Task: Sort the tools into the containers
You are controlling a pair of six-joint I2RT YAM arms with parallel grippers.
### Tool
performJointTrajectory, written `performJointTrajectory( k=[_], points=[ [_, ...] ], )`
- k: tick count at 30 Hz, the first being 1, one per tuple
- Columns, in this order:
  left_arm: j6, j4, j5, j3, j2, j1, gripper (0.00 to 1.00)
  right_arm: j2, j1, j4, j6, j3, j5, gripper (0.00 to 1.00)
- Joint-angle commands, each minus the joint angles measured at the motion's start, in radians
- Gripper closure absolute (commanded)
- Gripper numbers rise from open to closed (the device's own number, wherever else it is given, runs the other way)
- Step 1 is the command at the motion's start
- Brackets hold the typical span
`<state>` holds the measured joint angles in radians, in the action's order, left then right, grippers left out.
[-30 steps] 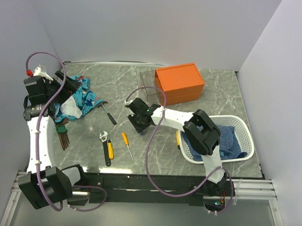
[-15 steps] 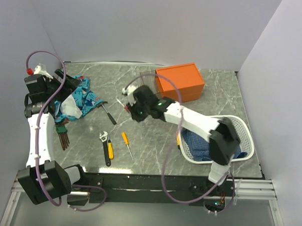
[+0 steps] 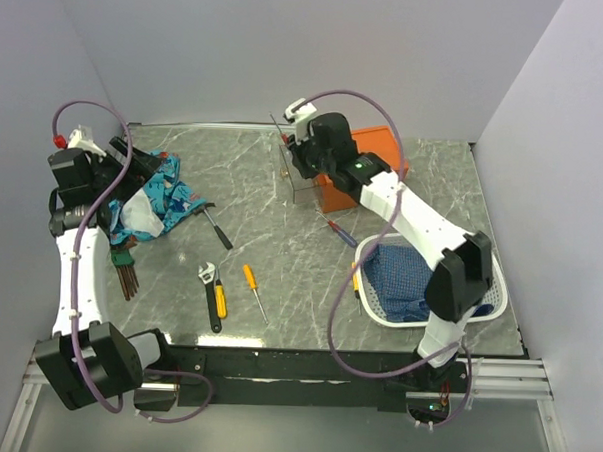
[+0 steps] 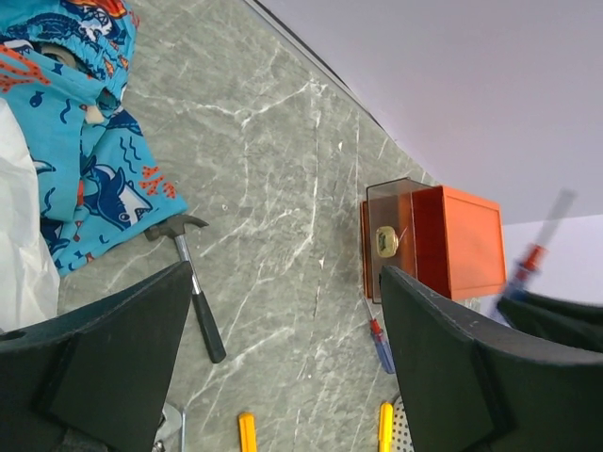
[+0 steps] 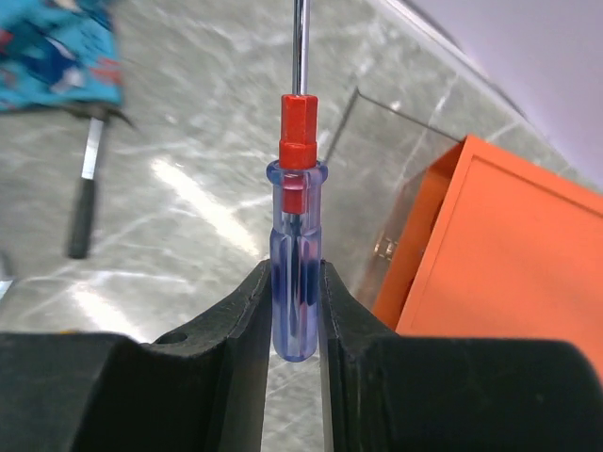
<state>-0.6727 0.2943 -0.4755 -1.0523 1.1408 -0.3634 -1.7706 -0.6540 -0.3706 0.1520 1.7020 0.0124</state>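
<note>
My right gripper (image 5: 294,320) is shut on a screwdriver (image 5: 297,282) with a clear blue handle and red collar, shaft pointing away. In the top view that gripper (image 3: 293,151) hangs over the clear drawer (image 3: 303,181) beside the orange box (image 3: 369,159). On the table lie a second blue-and-red screwdriver (image 3: 338,229), a small hammer (image 3: 218,225), a wrench (image 3: 212,294), a yellow screwdriver (image 3: 251,284) and another yellow one (image 3: 355,278) by the basket. My left gripper (image 4: 292,377) stands open and empty, high over the left side.
A white basket (image 3: 371,304) with a blue cloth stands at the right. A blue patterned cloth (image 3: 168,195) and white bag lie at the left, with dark red-brown tools (image 3: 127,273) below them. Walls close in the back and sides.
My right arm has swung up from the table's middle to the clear drawer, carrying the blue-handled screwdriver. A blue-and-red screwdriver now shows on the table. The left arm has hardly moved.
</note>
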Motion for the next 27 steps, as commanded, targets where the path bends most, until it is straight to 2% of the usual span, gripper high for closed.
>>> performJointTrajectory(
  k=[1,10,16,19,20,23,27],
  points=[
    [0.024,-0.029,-0.017,0.029,-0.058,-0.003,0.14,-0.087,0.017,-0.007,0.037,0.087,-0.026,1.00],
    [0.013,-0.035,-0.035,0.060,-0.081,-0.011,0.13,-0.199,0.047,0.010,0.070,0.123,-0.117,1.00],
    [-0.010,-0.050,-0.054,0.038,-0.056,-0.022,0.13,-0.187,0.053,0.019,0.101,0.088,-0.163,0.99],
    [-0.014,-0.061,-0.054,0.028,-0.032,-0.022,0.13,-0.170,0.053,0.025,0.110,0.058,-0.190,0.73],
    [-0.016,-0.066,-0.054,0.025,-0.029,-0.022,0.13,-0.164,0.054,0.027,0.110,0.051,-0.199,0.56],
    [-0.024,-0.080,-0.057,0.021,-0.018,-0.023,0.13,-0.145,0.054,0.021,0.118,0.044,-0.207,0.46],
    [-0.027,-0.083,-0.058,0.014,-0.013,-0.023,0.13,-0.084,0.048,0.009,0.106,0.064,-0.186,0.42]
  ],
)
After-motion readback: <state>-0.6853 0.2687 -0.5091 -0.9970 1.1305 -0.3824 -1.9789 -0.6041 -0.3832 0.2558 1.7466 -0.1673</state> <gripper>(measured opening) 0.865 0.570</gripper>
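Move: The right gripper holds a screwdriver by its handle. The cabinet's open clear drawer is about 7 cm ahead of it, 2 cm to its right and 15 cm below. The orange cabinet is centred about 8 cm ahead and 15 cm to the right, and a second screwdriver on the table is some 4 cm back and 10 cm right, 26 cm down. From the left gripper, the drawer is about 13 cm ahead, 33 cm right. Lower the right gripper about 9 cm with the held screwdriver, reaching some 5 cm forward and drifting a little right, to come over the open drawer. Roll the hand about 15 degrees, its left side dipping, and swing it slightly clockwise; once the descent has levelled off, open the fingers and let go of the handle. ##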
